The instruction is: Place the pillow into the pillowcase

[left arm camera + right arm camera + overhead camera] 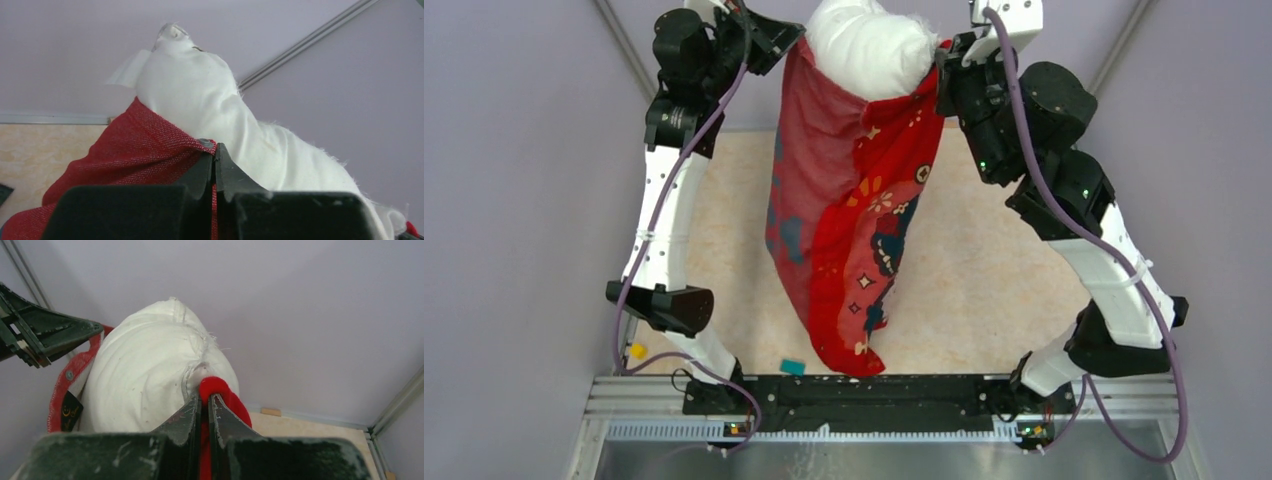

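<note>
The red printed pillowcase hangs high above the table, its open mouth up and its closed end low near the arm bases. The white pillow stands in it, its plump top bulging out of the mouth. My left gripper is shut on the left rim of the pillowcase, red cloth pinched between its jaws. My right gripper is shut on the right rim, a red fold poking out past the fingertips. The pillow fills the space between both grippers. In the left wrist view the pillow rises above the rim.
The beige tabletop lies below the hanging case. A small yellow object and a teal one sit near the front rail. Lilac walls close in on both sides and behind.
</note>
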Tool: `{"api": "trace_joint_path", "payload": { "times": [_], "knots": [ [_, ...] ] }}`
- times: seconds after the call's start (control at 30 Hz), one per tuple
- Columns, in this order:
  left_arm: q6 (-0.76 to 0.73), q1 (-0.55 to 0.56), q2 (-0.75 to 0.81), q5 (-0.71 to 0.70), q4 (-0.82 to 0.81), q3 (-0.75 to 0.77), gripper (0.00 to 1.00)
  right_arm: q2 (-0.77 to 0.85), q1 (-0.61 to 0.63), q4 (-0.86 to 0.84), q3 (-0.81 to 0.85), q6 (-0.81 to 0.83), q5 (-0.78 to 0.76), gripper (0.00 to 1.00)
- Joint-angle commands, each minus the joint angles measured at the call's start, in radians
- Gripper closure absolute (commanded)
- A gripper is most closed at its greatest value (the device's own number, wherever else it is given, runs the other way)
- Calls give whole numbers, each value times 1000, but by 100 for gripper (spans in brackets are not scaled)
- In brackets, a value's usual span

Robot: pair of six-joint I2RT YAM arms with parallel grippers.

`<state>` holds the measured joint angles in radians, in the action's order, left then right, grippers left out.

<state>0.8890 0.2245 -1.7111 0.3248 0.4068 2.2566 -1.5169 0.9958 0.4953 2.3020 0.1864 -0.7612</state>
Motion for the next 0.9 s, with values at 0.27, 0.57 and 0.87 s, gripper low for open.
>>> {"api": "trace_joint_path", "payload": {
  "times": [0.27, 0.57, 0.87],
  "knots": [
    [62, 2, 180, 57, -287, -53, 100, -27, -150, -160, 112, -47, 91, 100],
    [119, -1, 102, -25, -310, 126, 100, 19, -150, -148, 102, -143, 347, 100],
    [-57, 230, 156, -8, -188, -126, 100, 0, -150, -127, 166, -122, 377, 100]
  ]
}}
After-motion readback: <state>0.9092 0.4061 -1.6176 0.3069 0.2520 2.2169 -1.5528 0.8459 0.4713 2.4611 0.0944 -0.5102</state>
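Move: Both hands already pinch the pillowcase rim, with the pillow's bare white end bulging between them. From the left hand, that bulge's middle is about 10 cm to the right, 3 cm ahead and level; from the right hand it is some 10 cm to the left and 10 cm ahead. The hanging bag's middle is roughly 25 cm below the left hand, 8 cm to its right and 12 cm back. Drawing back some 8 cm and rising about as far, the left hand then swings right, around 7 cm, and sinks a little as its fingers tilt up and turn clockwise. The right hand pushes forward 3 cm, then comes back and climbs to finish 5–6 cm higher, tipping up slightly. Both keep their pinch on the rim, lifting case and pillow to shake them down. ##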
